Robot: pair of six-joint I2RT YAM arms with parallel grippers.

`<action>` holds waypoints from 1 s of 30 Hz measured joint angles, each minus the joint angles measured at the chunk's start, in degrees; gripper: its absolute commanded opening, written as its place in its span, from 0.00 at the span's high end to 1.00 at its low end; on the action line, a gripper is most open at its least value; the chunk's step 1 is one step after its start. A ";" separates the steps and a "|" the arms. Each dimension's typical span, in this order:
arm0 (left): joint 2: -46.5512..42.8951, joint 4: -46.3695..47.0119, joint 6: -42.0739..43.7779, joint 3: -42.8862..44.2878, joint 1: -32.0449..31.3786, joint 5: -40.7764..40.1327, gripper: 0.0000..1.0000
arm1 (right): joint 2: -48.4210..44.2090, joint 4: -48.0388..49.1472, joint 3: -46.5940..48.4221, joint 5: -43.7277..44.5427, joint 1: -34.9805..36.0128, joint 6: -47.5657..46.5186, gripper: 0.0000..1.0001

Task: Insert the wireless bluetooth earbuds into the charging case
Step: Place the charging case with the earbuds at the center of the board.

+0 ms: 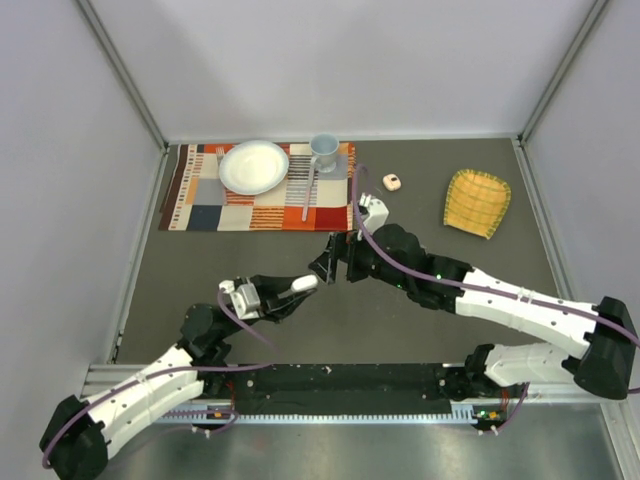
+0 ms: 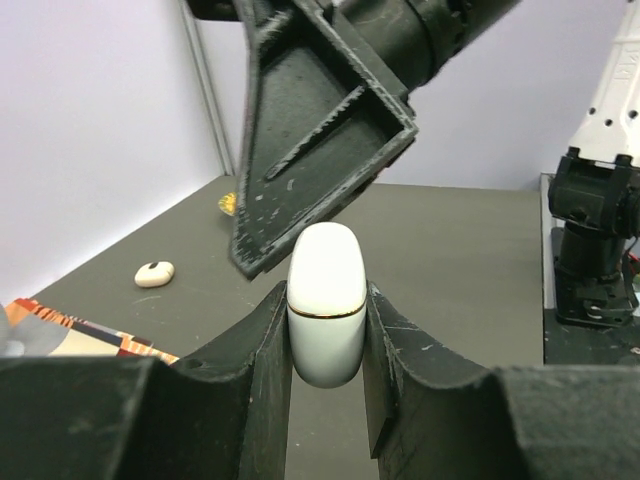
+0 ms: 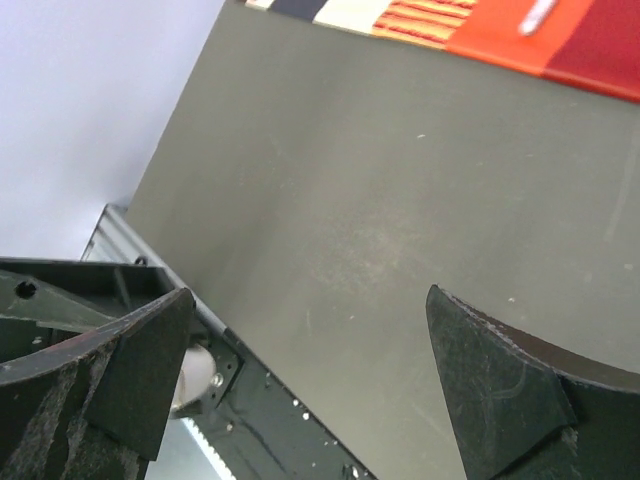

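Observation:
My left gripper (image 1: 305, 284) (image 2: 325, 302) is shut on the charging case (image 1: 298, 286) (image 2: 325, 285), a white rounded case with a thin gold seam. Its lid is closed and it is held off the table. My right gripper (image 1: 331, 262) (image 3: 308, 295) is open and empty, and hovers just above and beyond the case. One of its black fingers (image 2: 320, 130) hangs right over the case top. A small cream object with dark marks (image 1: 392, 181) (image 2: 155, 273) lies on the table at the back. I cannot tell what it is. The earbuds are not in view.
A striped placemat (image 1: 200, 200) at the back left holds a white plate (image 1: 253, 165), a grey-blue cup (image 1: 323, 150) and a spoon (image 1: 308, 192). A yellow checked cloth lies at the back right. White walls close in three sides. The metal rail (image 1: 330, 385) runs along the near edge.

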 measured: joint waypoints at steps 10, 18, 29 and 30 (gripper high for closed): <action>-3.32 -6.67 -5.20 0.02 -0.02 -12.33 1.00 | -6.88 -3.23 -4.87 14.21 -0.07 4.46 0.01; 4.52 -14.86 -14.51 5.05 1.20 -23.78 1.00 | -8.35 -5.31 -6.27 16.44 -1.77 6.12 0.01; 33.16 -13.68 -36.61 12.31 16.17 -7.89 1.00 | -8.41 -6.43 -6.27 16.09 -2.27 6.58 0.01; 35.15 -13.66 -37.59 12.59 16.24 -6.91 1.00 | -8.48 -6.49 -6.27 16.06 -2.27 6.58 0.01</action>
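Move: The white earbud case is already shut and pinched in the left fingers. The bare middle of the board, where it is to go, lies about 14 cm ahead of the left hand, some 4 cm to its right and 22 cm below. The empty right gripper is about 5 cm ahead and 8 cm to the right, level; the knife on the placemat is roughly 38 cm ahead, 22 cm down. From the right hand the middle is about 9 cm ahead, 4 cm left, 22 cm below. The case is carried by the left hand forward about 12 cm, drifting slightly left, and then mostly down, also about 12 cm, towards the board's middle; the wrist tips over forward some 60 degrees and swings about 20 degrees counter-clockwise, fingers keeping their pinch. The right hand, still wide open, backs away from it, some 7 cm right and a little forward, turning about 20 degrees clockwise. ##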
